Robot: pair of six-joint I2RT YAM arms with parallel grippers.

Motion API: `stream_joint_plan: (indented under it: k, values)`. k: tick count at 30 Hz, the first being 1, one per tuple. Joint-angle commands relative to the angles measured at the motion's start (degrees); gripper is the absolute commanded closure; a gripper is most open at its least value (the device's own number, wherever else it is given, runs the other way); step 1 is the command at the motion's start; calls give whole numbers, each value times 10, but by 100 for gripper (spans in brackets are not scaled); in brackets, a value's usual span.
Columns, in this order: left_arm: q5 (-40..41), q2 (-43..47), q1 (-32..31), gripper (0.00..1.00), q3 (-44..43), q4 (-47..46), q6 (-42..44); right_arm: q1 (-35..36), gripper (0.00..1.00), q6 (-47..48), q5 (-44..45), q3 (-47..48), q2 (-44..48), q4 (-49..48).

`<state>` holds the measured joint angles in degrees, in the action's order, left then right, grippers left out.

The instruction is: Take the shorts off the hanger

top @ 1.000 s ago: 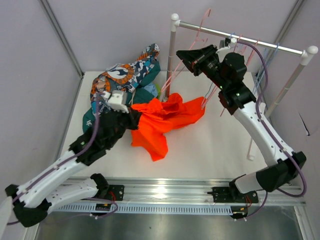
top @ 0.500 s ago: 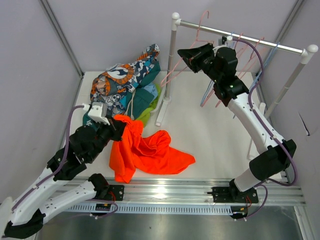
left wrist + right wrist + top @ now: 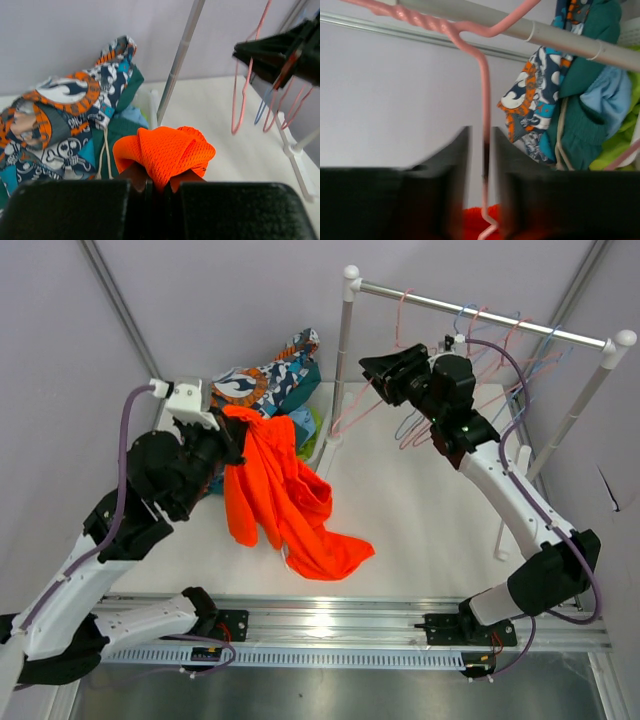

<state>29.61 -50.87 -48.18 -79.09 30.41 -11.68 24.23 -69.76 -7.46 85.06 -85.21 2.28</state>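
Observation:
The bright orange shorts hang from my left gripper, which is shut on a bunched fold of them and held high beside the pile; their lower end trails onto the table. In the left wrist view the left gripper pinches the mesh fabric tightly. My right gripper is up by the rail. Seen from the right wrist, the right gripper stands slightly open around the wire of a bare pink hanger, whose hook is over the rail.
A pile of shorts lies at the back left, the teal-white-orange print on top, with dark teal, light blue and lime green under it. Several bare hangers hang on the rail. The rack's upright posts stand on the table.
My left gripper has lifted the orange shorts from the table up and back toward the pile. My right gripper has shifted a little by the rail and its jaws have parted around the pink hanger.

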Motion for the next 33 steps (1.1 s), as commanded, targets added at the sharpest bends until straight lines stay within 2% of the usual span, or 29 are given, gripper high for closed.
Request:
stream_joint_plan:
  k: [1,2,4,5,6,8,9,12,13,14,15,16,17,19,22,25,29,32,33]
  values:
    - [27,-40,17,100,-101,-54,73,-4,50,10,-4,-9,44,-17]
    - [24,-52,25,100,-116,-61,94,-5,21,16,-4,-9,48,-17]
    - [4,-98,68,100,-194,-55,104,-6,4,32,1,-9,57,-9]
    - [-9,-117,86,100,-217,-41,106,-8,1,38,2,-10,67,-4]
    - [-26,-157,132,100,-292,-33,106,-11,0,49,1,-12,73,1]
    - [-64,-207,178,100,-351,-12,103,-16,0,54,0,-26,100,4]
    - [-76,-265,217,100,-451,10,103,-19,1,59,-1,-34,110,3]
    - [-124,-368,284,100,-606,34,108,-24,1,77,1,-77,166,-16]
    - [-133,-435,301,100,-676,32,107,-25,1,92,2,-90,181,-41]
    - [-169,-460,321,100,-721,22,85,-25,1,99,1,-116,198,-51]
    - [-194,-473,362,100,-719,-32,64,-25,1,106,-2,-129,227,-57]
    - [-227,-484,384,100,-676,-66,34,-23,1,112,-3,-139,240,-61]
    - [-297,-489,402,100,-655,-103,-20,-22,1,124,-4,-159,253,-62]
    - [-329,-539,417,100,-657,-164,-46,-17,0,137,-11,-177,286,-62]
    - [-386,-618,415,100,-702,-149,-97,-11,1,161,-11,-203,315,-40]
    - [-429,-658,395,99,-624,-143,-97,-9,1,175,-3,-223,332,-30]
    - [-429,-759,338,99,-622,-36,-34,-5,1,172,-5,-238,332,-41]
    - [-418,-767,320,97,-566,-7,-33,2,1,174,-2,-237,330,-44]
    - [-422,-749,318,91,-517,-15,-38,4,1,178,0,-237,331,-44]
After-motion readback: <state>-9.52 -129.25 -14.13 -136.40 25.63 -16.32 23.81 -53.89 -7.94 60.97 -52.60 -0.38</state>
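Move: The left hand already holds the orange shorts in mid-air; the pile of taken-off shorts lies about 36 cm ahead of it, 3 cm to its left and 33 cm below, with the rack's left post beside the pile, also 36 cm ahead but 20 cm to the right. From the right hand, which grips the pink hanger, that hanger's hook sits on the rail about 13 cm ahead, 4 cm right and 17 cm up; the other empty hangers are 5 cm ahead and 17 cm right. Swinging the orange shorts forward in a fast arc, the left hand climbs some 20 cm while drifting left, then dives back rightward onto the far side of the pile, ending about 37 cm ahead and 15 cm below its start, fingers tipping up and then down, still gripping. The right hand opens wide, lets go of the pink hanger and draws back about 13 cm and a bit right, its fingers tilting up. ##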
